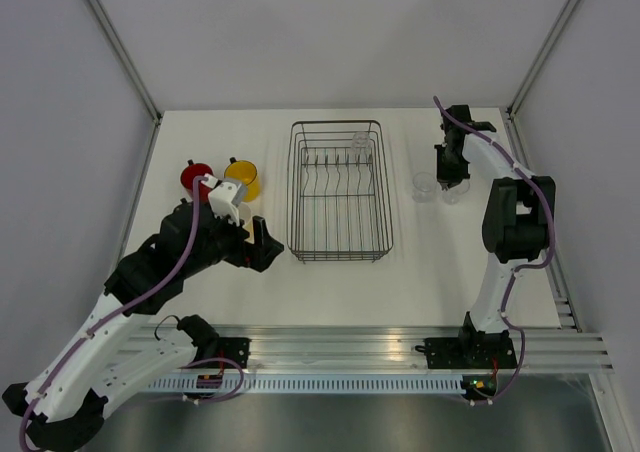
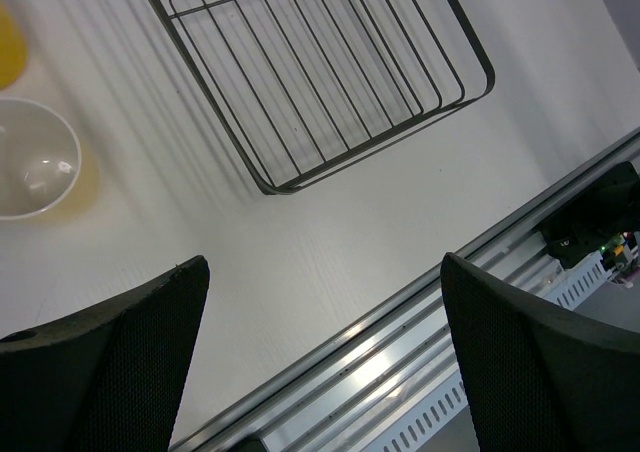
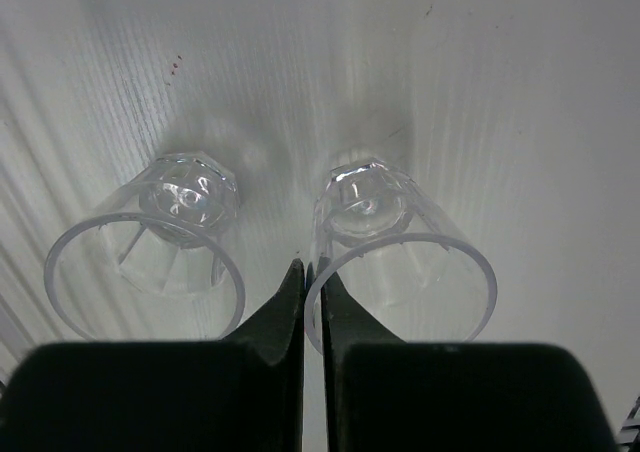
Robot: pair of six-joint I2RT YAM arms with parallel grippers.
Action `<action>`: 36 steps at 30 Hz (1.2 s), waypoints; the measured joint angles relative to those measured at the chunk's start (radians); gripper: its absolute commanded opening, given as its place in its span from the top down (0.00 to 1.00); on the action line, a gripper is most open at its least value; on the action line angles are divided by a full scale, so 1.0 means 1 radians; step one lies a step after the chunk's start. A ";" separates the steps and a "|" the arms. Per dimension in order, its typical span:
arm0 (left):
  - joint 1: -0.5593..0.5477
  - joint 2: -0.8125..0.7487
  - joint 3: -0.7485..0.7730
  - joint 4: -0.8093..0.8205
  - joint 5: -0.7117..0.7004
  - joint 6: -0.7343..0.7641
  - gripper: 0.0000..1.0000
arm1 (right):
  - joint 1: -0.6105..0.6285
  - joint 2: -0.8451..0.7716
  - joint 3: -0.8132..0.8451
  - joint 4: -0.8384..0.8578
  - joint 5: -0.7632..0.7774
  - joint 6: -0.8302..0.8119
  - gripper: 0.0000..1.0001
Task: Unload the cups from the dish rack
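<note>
The dark wire dish rack (image 1: 340, 190) stands mid-table, its near corner (image 2: 330, 92) also showing in the left wrist view. One clear glass cup (image 1: 360, 140) sits in its back right corner. Right of the rack stand two clear glass cups (image 1: 425, 186) (image 1: 455, 191). My right gripper (image 3: 312, 272) is shut on the rim wall of the right-hand glass (image 3: 400, 252), and the other glass (image 3: 150, 262) stands just left of it. A red mug (image 1: 195, 176) and a yellow mug (image 1: 243, 178) stand left of the rack. My left gripper (image 2: 325, 302) hangs open and holds nothing, with a cream cup (image 2: 35, 157) beside it.
The aluminium rail (image 1: 350, 347) runs along the table's near edge, right under the left gripper's view. Grey walls close the table at the left, back and right. The left arm's body (image 1: 190, 247) lies low between the mugs and the near edge.
</note>
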 measured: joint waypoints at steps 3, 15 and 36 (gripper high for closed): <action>0.000 0.000 0.000 0.000 0.000 0.000 0.00 | -0.001 0.000 0.001 0.001 -0.005 -0.002 0.95; 0.000 -0.016 0.000 0.000 0.000 0.001 0.00 | -0.002 0.027 0.009 0.000 -0.027 -0.006 0.94; 0.000 0.035 0.013 0.002 -0.003 -0.001 0.00 | -0.004 -0.089 0.016 0.002 -0.018 -0.003 0.67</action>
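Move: Pinched at its left wall by the right fingers, the clear cup has its middle about 3 cm to that hand's right, level fore and aft, and 3 cm below. The second clear cup stands some 6 cm to the hand's left, 1 cm ahead; the dish rack's middle is about 28 cm left and 2 cm back, with the last cup in it 24 cm left and 11 cm ahead. From the left hand, the pinched cup lies roughly 26 cm ahead, 49 cm right and 22 cm below. Easing down barely 1 cm with the clear cup's wall still between its fingertips, the right hand pauses, opens from nearly shut to about a third and lets go of the wall. It then rises some 5 cm, straight up off the rim, the fingers tilting slightly outward as they leave. ##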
